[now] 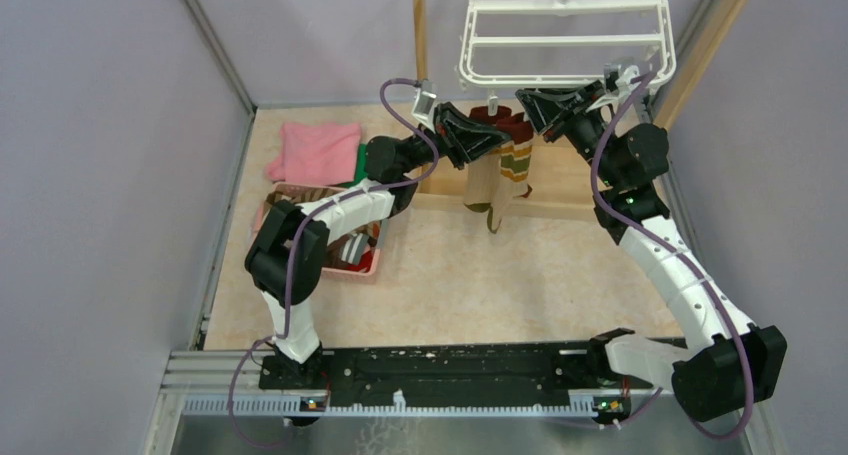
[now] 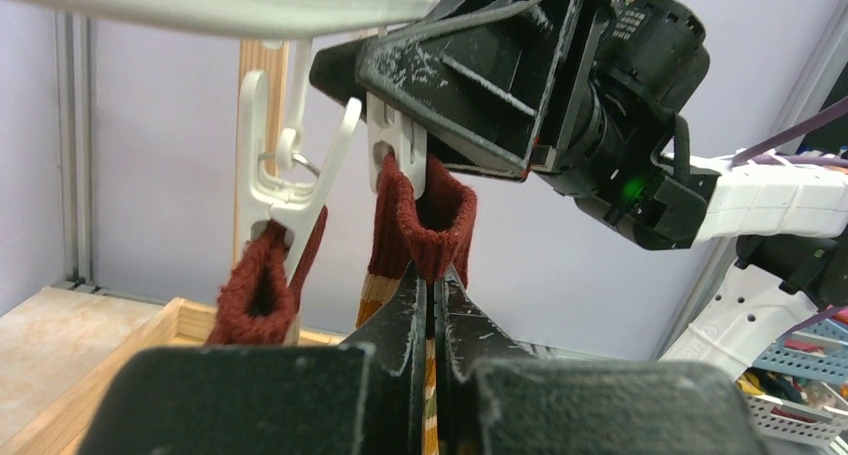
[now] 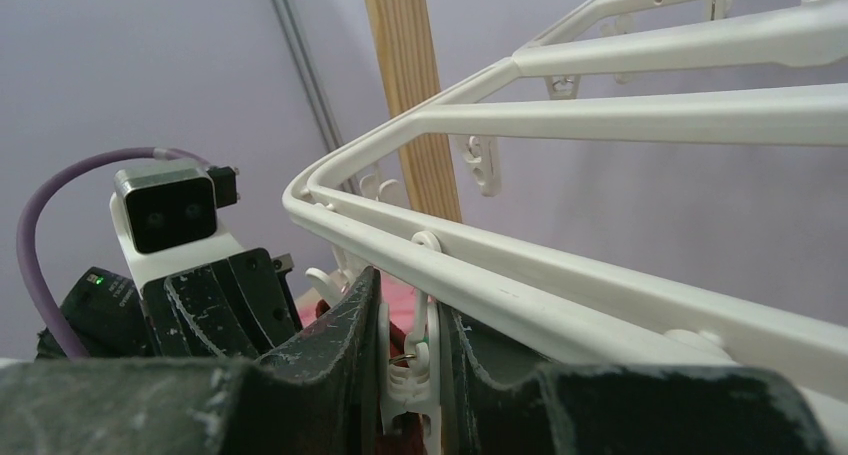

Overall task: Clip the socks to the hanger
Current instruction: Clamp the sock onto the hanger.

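Note:
The white hanger (image 1: pixel 565 35) hangs at the back, its rail (image 3: pixel 600 295) running across the right wrist view. A dark red cuffed sock (image 2: pixel 262 295) hangs from one clip (image 2: pixel 285 190). Beside it, my left gripper (image 2: pixel 435 285) is shut on the red cuff of a banded sock (image 2: pixel 425 215) and holds it up against a second clip (image 2: pixel 395 150). My right gripper (image 3: pixel 410 365) is shut on that white clip, one finger pressing each side. From above, both grippers (image 1: pixel 470 135) (image 1: pixel 545 110) meet under the hanger's front edge, with the socks (image 1: pixel 500 170) dangling below.
A wooden post (image 1: pixel 420 35) and a wooden base beam (image 1: pixel 560 190) stand behind the socks. A pink cloth (image 1: pixel 318 150) and a green cloth (image 1: pixel 360 160) lie at the back left. A pink basket (image 1: pixel 372 265) holding more socks sits under the left arm.

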Available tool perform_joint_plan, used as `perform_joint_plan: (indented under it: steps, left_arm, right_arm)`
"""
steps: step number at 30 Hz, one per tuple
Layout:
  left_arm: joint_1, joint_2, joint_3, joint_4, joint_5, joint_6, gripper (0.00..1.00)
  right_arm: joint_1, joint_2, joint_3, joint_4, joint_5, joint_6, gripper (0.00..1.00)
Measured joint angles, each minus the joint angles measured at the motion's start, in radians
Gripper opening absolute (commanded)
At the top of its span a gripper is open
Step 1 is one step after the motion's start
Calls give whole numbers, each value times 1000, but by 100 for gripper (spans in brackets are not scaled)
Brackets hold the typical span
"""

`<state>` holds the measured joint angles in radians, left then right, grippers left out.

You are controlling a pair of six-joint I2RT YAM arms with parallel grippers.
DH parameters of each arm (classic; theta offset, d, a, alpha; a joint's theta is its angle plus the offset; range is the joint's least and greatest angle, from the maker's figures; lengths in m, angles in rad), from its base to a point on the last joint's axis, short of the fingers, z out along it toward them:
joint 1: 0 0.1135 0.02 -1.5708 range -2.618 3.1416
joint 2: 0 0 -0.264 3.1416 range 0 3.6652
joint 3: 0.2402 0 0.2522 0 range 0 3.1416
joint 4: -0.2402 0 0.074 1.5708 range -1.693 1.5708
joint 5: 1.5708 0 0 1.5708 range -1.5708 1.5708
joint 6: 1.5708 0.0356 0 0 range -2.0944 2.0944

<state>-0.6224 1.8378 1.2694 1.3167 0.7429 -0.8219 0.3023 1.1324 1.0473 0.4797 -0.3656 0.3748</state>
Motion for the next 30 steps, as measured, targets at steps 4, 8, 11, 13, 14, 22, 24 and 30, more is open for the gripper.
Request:
perform_joint_plan:
  steps: [4, 8, 11, 13, 14, 22, 24, 30]
  left_arm:
    - [0, 0, 14, 13, 0, -18, 0]
    - [0, 2, 26, 19, 0, -25, 0]
    - [0, 4, 27, 20, 0, -27, 0]
    - [0, 5, 27, 18, 0, -30, 0]
    - [0, 5, 27, 18, 0, -31, 0]
    - [0, 8, 27, 15, -4, -34, 9]
    - [0, 11, 27, 13, -5, -34, 18]
    - [0, 11, 22, -11, -31, -17, 47]
  right_arm:
    - [0, 0, 0, 0, -3, -7, 7]
    - [0, 0, 0, 4, -5, -8, 21]
    - [0, 0, 0, 6, -7, -9, 30]
    - [0, 0, 0, 7, -13, -11, 36]
    - [0, 0, 0, 7, -15, -11, 39]
    - [0, -6, -22, -15, -67, -15, 59]
    - [0, -10, -27, -19, -73, -15, 61]
    - [-27, -45, -44, -32, -106, -14, 69]
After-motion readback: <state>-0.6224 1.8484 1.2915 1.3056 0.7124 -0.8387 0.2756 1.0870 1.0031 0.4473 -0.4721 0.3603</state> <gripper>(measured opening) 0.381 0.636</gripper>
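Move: From the left hand, which pinches the near edge of the sock's cuff, the open clip lies about 3 cm ahead, 4 cm to the right and 4 cm up; the clip already carrying the other sock is some 5 cm ahead, 3 cm left and 4 cm up. The right hand already squeezes the open clip at its fingertips, with the loaded clip roughly 2 cm ahead and 7 cm left, and the held cuff 2 cm back, 2 cm left and 4 cm below. Lifting the cuff about 1.5 cm towards the jaws of the clip, the left hand pauses while the right still squeezes the clip. The right fingers then spread wide and let the clip go, the hand sinking and drawing back some 1.5 cm each way. Last, the left eases down slightly and opens its fingers, freeing the cuff. ##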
